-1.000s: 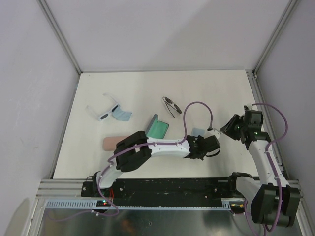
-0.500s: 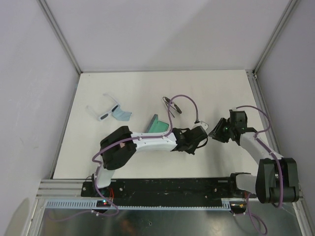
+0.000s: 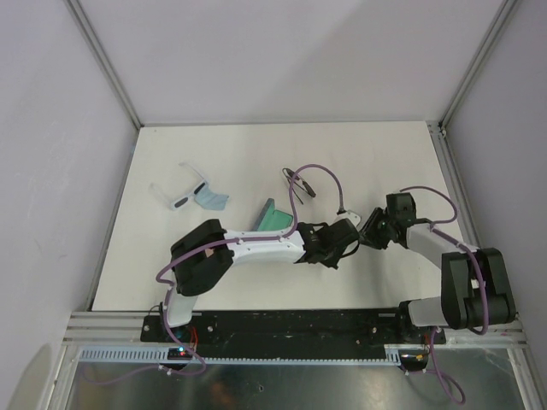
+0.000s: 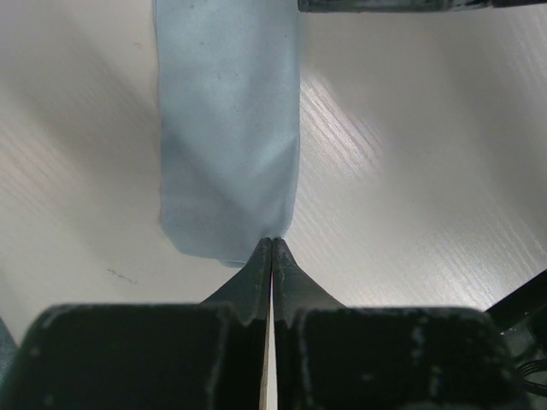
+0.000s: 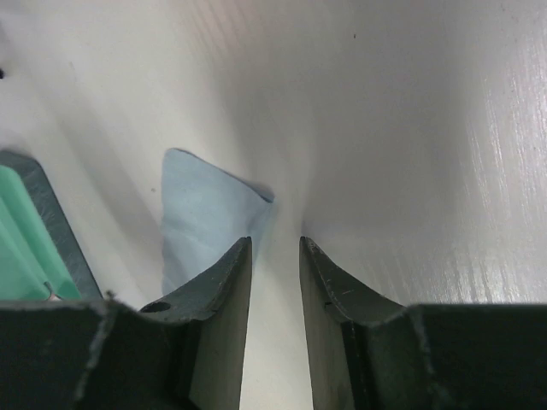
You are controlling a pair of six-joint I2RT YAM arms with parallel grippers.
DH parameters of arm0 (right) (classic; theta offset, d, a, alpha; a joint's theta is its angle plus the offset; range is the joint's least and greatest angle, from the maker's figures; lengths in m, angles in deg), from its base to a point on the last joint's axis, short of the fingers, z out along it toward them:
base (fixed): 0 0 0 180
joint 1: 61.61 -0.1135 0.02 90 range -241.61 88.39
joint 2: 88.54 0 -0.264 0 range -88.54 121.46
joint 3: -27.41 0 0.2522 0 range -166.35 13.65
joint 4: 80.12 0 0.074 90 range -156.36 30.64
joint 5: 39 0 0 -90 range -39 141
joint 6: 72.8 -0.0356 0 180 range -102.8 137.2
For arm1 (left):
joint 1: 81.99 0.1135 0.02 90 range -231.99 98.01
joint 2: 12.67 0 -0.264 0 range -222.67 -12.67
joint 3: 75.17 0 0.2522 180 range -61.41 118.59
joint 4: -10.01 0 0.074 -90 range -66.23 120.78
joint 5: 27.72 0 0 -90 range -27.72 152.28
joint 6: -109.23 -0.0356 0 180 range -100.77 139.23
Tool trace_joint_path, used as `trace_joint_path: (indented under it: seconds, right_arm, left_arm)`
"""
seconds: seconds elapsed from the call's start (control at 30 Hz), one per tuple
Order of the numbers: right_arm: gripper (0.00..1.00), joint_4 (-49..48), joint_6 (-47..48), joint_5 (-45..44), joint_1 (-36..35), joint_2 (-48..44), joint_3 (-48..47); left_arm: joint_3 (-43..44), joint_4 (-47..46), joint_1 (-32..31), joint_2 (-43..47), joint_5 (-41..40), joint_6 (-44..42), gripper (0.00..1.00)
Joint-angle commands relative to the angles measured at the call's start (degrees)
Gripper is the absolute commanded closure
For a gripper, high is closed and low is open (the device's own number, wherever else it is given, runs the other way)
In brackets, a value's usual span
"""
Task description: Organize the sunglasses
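The white-framed sunglasses (image 3: 178,196) lie at the far left, touching a light blue cloth (image 3: 212,201). The thin dark sunglasses (image 3: 297,181) lie at centre back. My left gripper (image 3: 344,240) reaches across the table and is shut, its tips (image 4: 271,243) at the near edge of a second folded blue cloth (image 4: 229,128); whether they pinch it I cannot tell. My right gripper (image 3: 370,232) faces it from the right, slightly open (image 5: 275,241) with only table between its fingers. Its left finger (image 5: 218,278) overlaps that cloth (image 5: 205,224).
An open case with a green lining (image 3: 275,219) stands just left of the left gripper and shows at the left edge of the right wrist view (image 5: 26,235). Purple cables loop over both arms. Metal posts and grey walls border the table (image 3: 385,162).
The right gripper has swung in leftward and now sits close against the left gripper. The left gripper shifted slightly left and back a second ago, then stayed shut in place.
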Motion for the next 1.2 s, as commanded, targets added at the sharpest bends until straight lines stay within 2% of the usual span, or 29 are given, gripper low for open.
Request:
trace_joint_path:
  seconds: [0.0,0.33,0.47,0.6,0.67,0.93,1.17]
  right_arm:
    - [0.66,-2.8,-1.9,-2.2,-1.1,2.8,0.1]
    - [0.7,-4.5,-3.7,-5.1,-2.5,6.3,0.0]
    - [0.79,-5.0,-3.6,-5.5,-2.8,7.5,0.1]
    - [0.95,-5.2,-3.3,-5.5,-3.0,7.4,0.0]
    - [0.99,-4.7,-3.2,-6.0,-3.1,6.1,0.0]
    - [1.0,-0.8,-2.8,-6.8,-4.7,-0.9,-1.9]
    - [1.0,1.6,-3.9,-5.8,-9.2,-0.9,-7.6]
  left_arm:
    - [-0.5,-1.6,-0.1,3.5,0.2,0.6,1.0]
    - [-1.2,-2.0,-0.1,3.8,0.0,0.4,1.0]
    - [-1.2,-2.2,-0.1,3.8,0.0,0.4,1.0]
    - [-1.4,-2.2,-0.1,4.0,-0.2,0.5,1.0]
    - [-1.7,-2.2,0.1,4.4,-0.4,0.7,1.0]
    - [-4.5,-2.2,1.5,8.0,-0.7,1.5,1.0]
    - [-9.9,-2.2,2.9,13.7,-1.1,3.2,1.0]
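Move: The far edge of the blue cloth lies about 2 cm ahead of the right hand's open fingers, 1 cm to their left and 1 cm below. The open green case stands about 22 cm to the right hand's left and 3 cm farther out, the dark sunglasses some 16 cm left and 13 cm ahead. The left hand already pinches the cloth's near end; that same far edge is about 6 cm ahead of it, 3 cm to its right and 4 cm lower. The right hand slides about 2 cm forward and 1 cm left over the cloth's far edge, sinking roughly 1 cm, and shuts its part-open fingers on that edge, while the left hand all but holds still with the near end kept pinched. Then the right hand draws back about 1 cm and rises 2.5 cm with the edge, turning left at the last, as the left hand swings 3 cm left and 2 cm up, both bearing the cloth towards the green case. ##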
